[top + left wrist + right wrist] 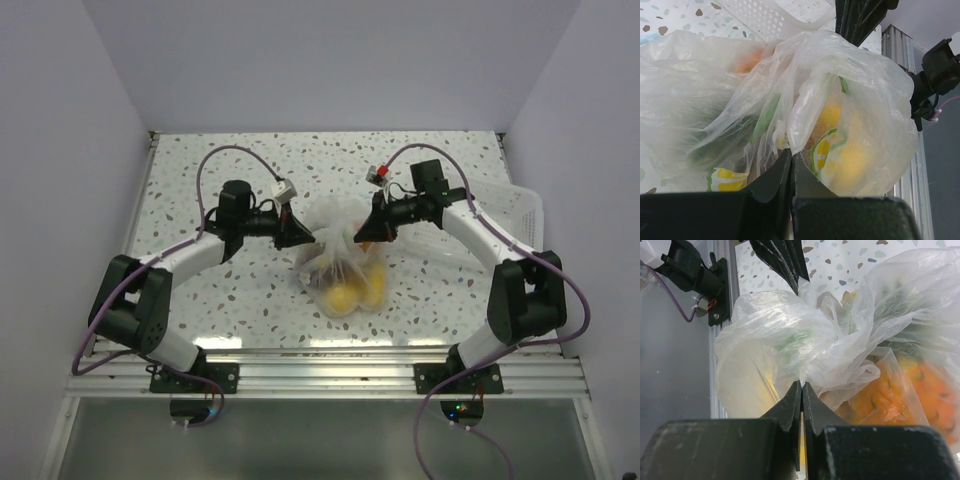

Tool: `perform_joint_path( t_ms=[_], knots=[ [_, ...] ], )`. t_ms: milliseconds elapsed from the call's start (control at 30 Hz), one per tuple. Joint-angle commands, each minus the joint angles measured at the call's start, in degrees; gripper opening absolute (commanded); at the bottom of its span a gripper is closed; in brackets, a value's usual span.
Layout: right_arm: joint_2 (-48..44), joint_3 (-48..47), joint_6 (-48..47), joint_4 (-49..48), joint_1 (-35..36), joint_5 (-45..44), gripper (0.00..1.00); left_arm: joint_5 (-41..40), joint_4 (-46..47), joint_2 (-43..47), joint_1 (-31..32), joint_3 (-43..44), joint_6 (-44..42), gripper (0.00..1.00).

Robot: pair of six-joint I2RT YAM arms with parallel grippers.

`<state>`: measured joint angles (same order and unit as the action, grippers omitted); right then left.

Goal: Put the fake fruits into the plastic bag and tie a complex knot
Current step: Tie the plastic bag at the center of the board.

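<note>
The clear plastic bag (338, 268) lies at the middle of the table with yellow fake fruits (348, 294) inside. Its top is bunched into a whitish tangle (334, 222) between the two grippers; I cannot tell if this is a tied knot. My left gripper (312, 238) is shut on a fold of bag film (790, 125) beside a yellow fruit (852, 150). From the right, my right gripper (353, 238) is shut on another fold (812, 365). An orange fruit (920, 390) shows through the film in the right wrist view.
A white slotted tray (515, 215) sits at the table's right edge, behind the right arm; its wall (775, 15) shows behind the bag in the left wrist view. The aluminium rail (330, 368) runs along the near edge.
</note>
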<state>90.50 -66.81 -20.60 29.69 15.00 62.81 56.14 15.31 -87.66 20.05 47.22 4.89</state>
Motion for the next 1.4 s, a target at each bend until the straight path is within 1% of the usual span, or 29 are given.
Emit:
perform_joint_path(
  t_ms=[0,233,367,400,467,567,633,667,700,733,767,800,833,900,1033,1067,1133,1167,1233,1267,1300,1367],
  knots=[
    [-1.38,-3.33,-2.95,4.76,-3.40,2.23,0.00,-6.39,-4.32,0.91,-2.74,-0.73,-3.74,0.00],
    [-1.64,-4.12,-7.78,10.47,-6.21,4.16,0.00,-10.17,-8.89,0.47,-4.49,-0.38,-9.27,0.00],
    [-1.11,-3.95,-8.75,11.62,-6.74,4.52,0.00,-9.74,-9.42,0.38,-4.76,0.06,-10.51,0.00],
    [-1.03,-3.86,-8.15,11.09,-6.66,4.61,0.00,-9.30,-8.99,0.29,-4.76,0.15,-10.51,0.00],
    [-1.11,-3.07,-4.91,6.97,-6.74,3.65,0.00,-8.33,-8.63,0.03,-4.76,0.33,-10.16,0.00],
    [-1.38,-2.19,0.89,-0.57,-6.74,-0.21,0.00,-5.70,-7.05,-0.23,-4.76,0.59,-9.46,0.00],
    [-0.85,-3.32,1.70,-1.39,-6.66,-0.49,0.00,-4.03,-5.21,-0.15,-4.67,0.59,-7.62,0.00],
    [-0.59,-4.20,-0.91,2.26,-6.74,0.12,0.24,-2.28,-5.03,-0.15,-4.59,1.29,-7.52,0.00],
    [-0.59,-4.91,-1.28,3.60,-6.66,0.56,0.42,-1.04,-3.90,0.46,-4.58,1.64,-7.17,0.00],
    [-0.67,-5.87,-0.94,4.49,-6.66,0.74,0.54,-0.34,-2.06,1.17,-4.50,1.65,-5.34,0.00],
    [-0.67,-6.40,0.20,5.89,-6.57,1.52,0.73,0.98,-0.04,3.17,-4.50,1.65,-2.63,0.00],
    [-0.67,-7.89,0.56,6.86,-6.48,2.05,0.80,1.16,4.16,4.24,-4.41,1.82,0.71,0.00],
    [-0.67,-8.68,1.08,7.57,-6.22,1.88,0.86,0.99,5.24,5.29,-4.32,2.34,1.70,0.00],
    [-1.37,-11.22,4.24,7.23,-4.99,-1.00,0.91,1.25,5.61,7.57,-4.32,5.41,3.28,0.00],
    [-1.56,-16.15,8.46,6.43,-2.44,-5.06,0.95,0.82,4.91,11.80,-4.15,10.69,6.01,0.00],
    [-1.21,-17.12,9.34,6.52,-2.18,-4.80,0.95,-1.01,4.56,13.72,-4.15,12.53,6.36,0.00],
    [-0.94,-19.67,10.75,5.91,-2.17,-4.62,0.98,-4.01,0.08,15.32,-4.15,14.82,6.28,0.00],
    [-0.94,-20.64,12.24,4.08,-2.09,-4.19,0.98,-5.76,-1.58,16.54,-4.15,17.09,6.19,0.00],
    [-1.03,-23.27,14.61,1.26,-1.56,-3.83,0.99,-7.70,-6.59,18.04,-2.75,18.69,4.70,0.00],
    [-1.03,-24.24,15.41,-1.19,-1.12,-3.57,0.99,-11.11,-8.44,19.35,-1.78,19.83,3.48,0.00],
    [-1.03,-25.90,15.50,-2.09,-0.07,-3.74,0.99,-12.71,-11.76,19.89,0.92,20.10,0.25,0.00],
    [-0.76,-26.97,16.12,-4.11,1.51,-4.79,0.98,-16.83,-14.51,20.86,3.75,20.63,-2.24,0.00]
  ],
)
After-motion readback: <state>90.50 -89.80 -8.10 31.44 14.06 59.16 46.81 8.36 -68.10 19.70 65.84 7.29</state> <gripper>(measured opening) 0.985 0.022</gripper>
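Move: The gathered neck of the plastic bag lies between the shut fingers that hold film on either side: about 5 cm to the left hand's right and 2 cm below it, and some 5 cm to the right hand's left and 3 cm below, about level fore and aft with both. From the left hand, one yellow fruit sits about 9 cm back, 6 cm right and 8 cm down; the other is some 6 cm back, 3 cm right and 8 cm below the right hand. The bag's neck is pulled from both sides, the right hand going some 4 cm right, then the left hand about 4 cm left and slightly down. The right fingers open wide and let go, and that hand rises about 12 cm, drifting forward and back left; the left, still pinching film, eases back a little, then lifts fast, some 25 cm, rolling about 30 degrees. ##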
